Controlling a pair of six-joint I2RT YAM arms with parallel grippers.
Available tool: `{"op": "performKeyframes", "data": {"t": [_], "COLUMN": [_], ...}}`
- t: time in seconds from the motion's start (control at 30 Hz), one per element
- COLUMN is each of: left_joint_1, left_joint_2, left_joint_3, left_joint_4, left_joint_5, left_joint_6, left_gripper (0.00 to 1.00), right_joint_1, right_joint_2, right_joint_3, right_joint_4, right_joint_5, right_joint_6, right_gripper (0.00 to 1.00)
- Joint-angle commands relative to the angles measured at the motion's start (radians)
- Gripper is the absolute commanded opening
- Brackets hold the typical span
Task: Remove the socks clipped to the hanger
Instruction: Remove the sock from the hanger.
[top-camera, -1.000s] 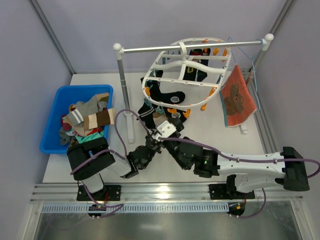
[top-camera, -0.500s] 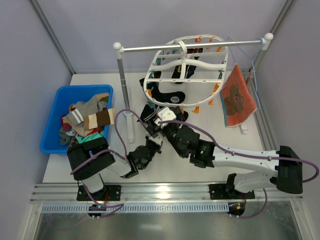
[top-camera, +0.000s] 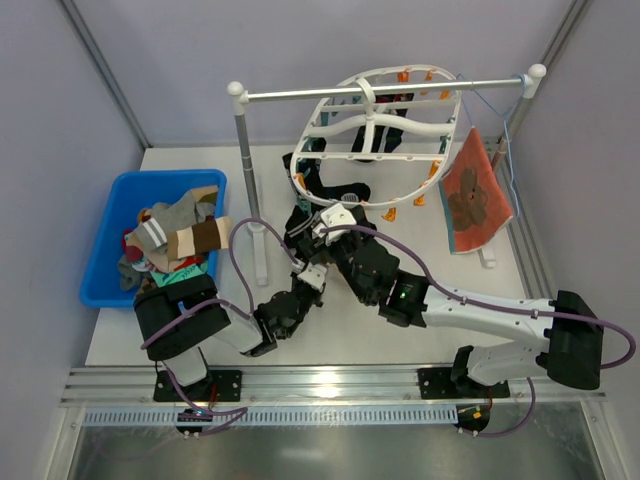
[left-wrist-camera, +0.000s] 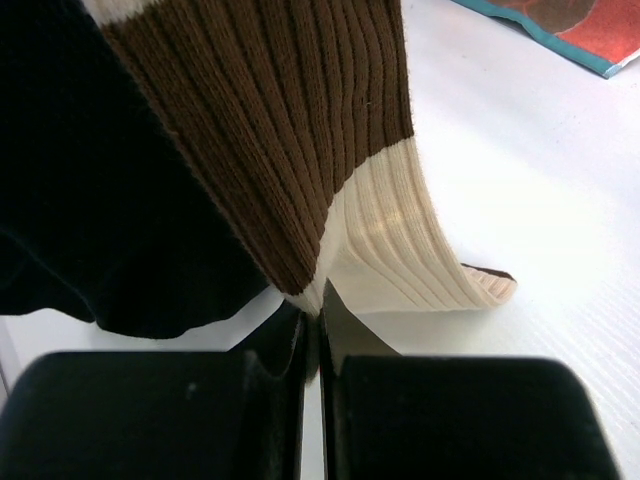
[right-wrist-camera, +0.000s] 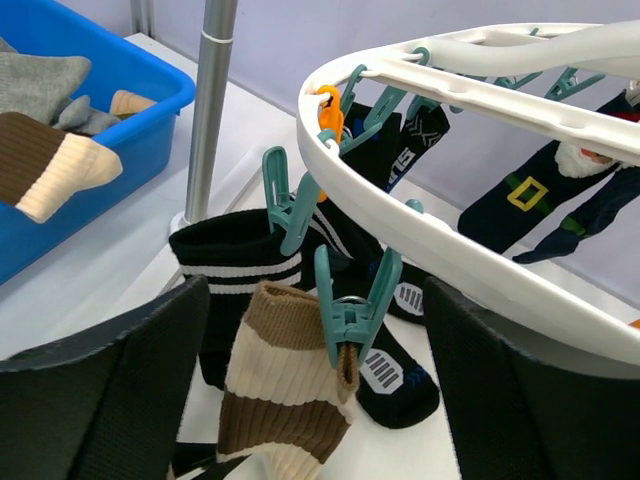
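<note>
The white oval hanger (top-camera: 375, 130) hangs from the rail with several socks on its teal and orange clips. In the right wrist view a teal clip (right-wrist-camera: 350, 310) on the hanger frame (right-wrist-camera: 450, 240) pinches the cuff of a brown and cream striped sock (right-wrist-camera: 285, 400). My right gripper (right-wrist-camera: 320, 400) is open, one finger on each side of that clip and sock. My left gripper (left-wrist-camera: 312, 300) is shut on the cream lower edge of the same striped sock (left-wrist-camera: 280, 130), low near the table. A black sock (right-wrist-camera: 235, 260) with white stripes hangs on the neighbouring clip.
A blue bin (top-camera: 105, 215) at the left holds several loose socks. The white-and-grey rail stand (top-camera: 245, 170) has a pole just left of the grippers. An orange-red flower cloth (top-camera: 473, 195) hangs on a thin blue wire hanger (top-camera: 490, 110) at the right.
My right gripper has moved away from the arm bases toward the hanger's near rim. The hanger has swung back and tilted. The left gripper has stayed in place.
</note>
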Motion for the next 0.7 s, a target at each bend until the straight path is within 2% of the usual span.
{"op": "performKeyframes", "data": {"t": [0.0, 0.1, 0.33, 0.37, 0.43, 0.47, 0.67], "left_joint_1": [0.003, 0.003, 0.003, 0.003, 0.003, 0.004, 0.003], "left_joint_2": [0.001, 0.003, 0.006, 0.008, 0.009, 0.011, 0.012], "left_joint_3": [0.001, 0.003, 0.006, 0.006, 0.006, 0.007, 0.004], "left_joint_4": [0.254, 0.254, 0.254, 0.254, 0.254, 0.254, 0.254], "left_joint_5": [0.001, 0.003, 0.003, 0.003, 0.001, 0.0, -0.002], "left_joint_6": [-0.003, -0.002, -0.003, -0.002, -0.002, -0.002, -0.002], "left_gripper": [0.0, 0.0, 0.0, 0.0, 0.0, 0.0, 0.0], "right_joint_1": [-0.032, -0.06, -0.083, -0.084, -0.083, -0.084, -0.083], "right_joint_2": [0.009, 0.02, 0.041, 0.044, 0.043, 0.043, 0.023], "right_joint_3": [0.055, 0.062, 0.065, 0.062, 0.049, 0.045, 0.031], "right_joint_4": [0.03, 0.032, 0.073, 0.078, 0.11, 0.118, 0.121], "right_joint_5": [-0.023, -0.051, -0.095, -0.095, -0.095, -0.098, -0.106], "right_joint_6": [0.007, 0.01, -0.024, -0.027, -0.031, -0.033, -0.03], "right_gripper": [0.83, 0.76, 0.46, 0.26, 0.08, 0.06, 0.05]}}
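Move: The teal clip holding the brown-and-cream sock is about 3 cm straight ahead of the right hand, between its open fingers and level with them. The sock hangs below the hand, its middle some 8 cm down, 3 cm ahead and 1 cm left; the black striped sock is roughly 6 cm ahead, 7 cm left and 3 cm lower. From the left hand, already pinching the brown-and-cream sock, the clip lies about 3 cm ahead, 2 cm left and 18 cm up. Right hand eases about 2.5 cm forward and pinches the clip's handles together; left keeps its sock grip still. ##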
